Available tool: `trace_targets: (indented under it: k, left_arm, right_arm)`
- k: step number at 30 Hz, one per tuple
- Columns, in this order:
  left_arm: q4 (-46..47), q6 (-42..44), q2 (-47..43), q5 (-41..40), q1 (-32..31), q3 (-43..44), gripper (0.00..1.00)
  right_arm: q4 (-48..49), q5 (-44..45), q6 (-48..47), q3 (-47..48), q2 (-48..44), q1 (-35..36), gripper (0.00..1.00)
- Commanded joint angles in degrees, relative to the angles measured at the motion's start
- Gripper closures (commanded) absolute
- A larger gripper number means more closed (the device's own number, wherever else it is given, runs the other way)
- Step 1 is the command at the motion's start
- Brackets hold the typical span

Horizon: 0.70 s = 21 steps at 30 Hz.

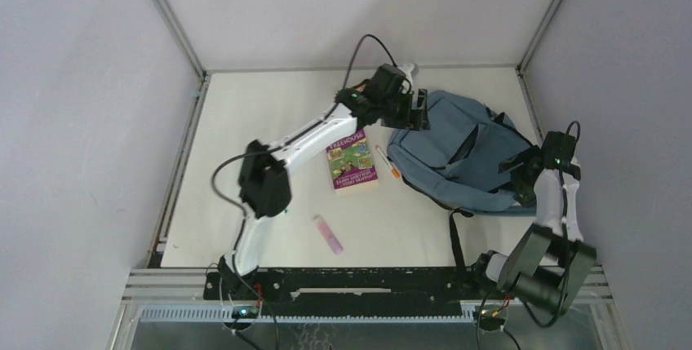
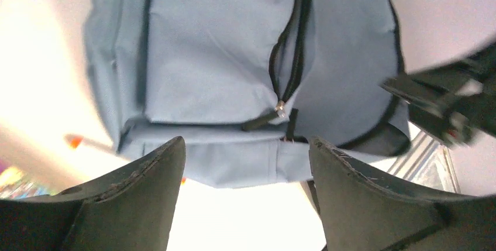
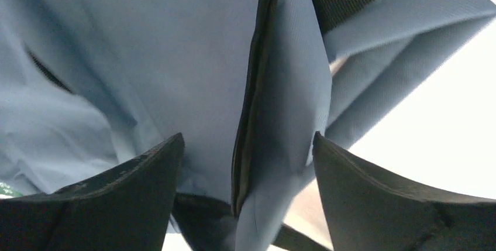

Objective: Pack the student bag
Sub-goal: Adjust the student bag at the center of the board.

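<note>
The student bag (image 1: 461, 154), dusty blue with black zips, lies flat on the right half of the white table. My left gripper (image 1: 416, 113) hangs open at the bag's far left corner. In the left wrist view its fingertips (image 2: 175, 151) stand wide apart just short of the bag's edge (image 2: 234, 169), with a zip pull (image 2: 281, 109) beyond them. My right gripper (image 1: 522, 179) is open over the bag's near right side. In the right wrist view (image 3: 247, 143) a fold of the bag (image 3: 175, 58) with a black zip line (image 3: 251, 116) runs between its spread fingers.
A purple and green book (image 1: 351, 162) lies left of the bag, with a white pen with an orange tip (image 1: 386, 161) between them. A pink marker (image 1: 328, 233) rests nearer the front. A black strap (image 1: 454, 240) trails toward the table's front edge. Grey walls close in on both sides.
</note>
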Motion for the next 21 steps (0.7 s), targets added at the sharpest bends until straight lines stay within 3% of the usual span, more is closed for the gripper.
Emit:
trace_targets:
  k: [1, 3, 4, 6, 7, 14, 21]
  left_arm:
    - [0.6, 4.1, -13.5, -6.3, 0.2, -9.7, 0.18]
    - [-2.2, 3.6, -15.1, -6.9, 0.4, -13.2, 0.17]
    - [-3.1, 3.1, -15.9, -6.8, 0.5, -15.3, 0.17]
    - [-3.3, 2.1, -17.9, -5.5, 0.6, -20.1, 0.17]
    - [-3.2, 1.5, -18.8, -5.2, 0.6, -22.4, 0.17]
    - [-1.3, -1.7, -18.1, -0.1, 0.6, -29.4, 0.18]
    - [1.6, -4.2, -10.5, 5.4, 0.1, -22.4, 0.22]
  right_arm:
    - [9.2, -2.9, 0.8, 2.6, 9.5, -1.9, 0.14]
    - [10.7, -5.7, 0.7, 3.0, 13.3, -2.4, 0.31]
    - [11.5, -6.9, 0.6, 3.0, 14.0, -2.5, 0.46]
    - [12.1, -8.7, 0.8, 3.2, 14.7, -3.2, 0.93]
    - [12.1, -9.2, 1.2, 3.2, 14.4, -3.8, 1.00]
    - [10.6, -8.4, 5.2, 2.3, 4.4, -9.0, 1.00]
    - [5.2, -7.0, 10.7, 0.2, -5.7, -16.4, 1.00]
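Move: Just under the right hand, about 3 cm ahead, 1 cm right and 5 cm down, is the student bag's zipped rim; the bag's middle lies some 16 cm left and 6 cm ahead. The black strap is about 15 cm left and 14 cm back. From the left hand, the bag's middle is roughly 9 cm right, 8 cm back and well below; the orange marker sits 9 cm left and 8 cm back, the purple book 19 cm left and 8 cm back. Dipping nearly 5 cm and slightly forward onto the bag's near right side, the right hand shuts its open fingers on the zipped rim, then lifts it about 7 cm while pulling right and a little back. The left hand, still open, rises about 7 cm, swings left and back off the bag, and sinks well below its starting height beside the bag's left edge, near the marker. ##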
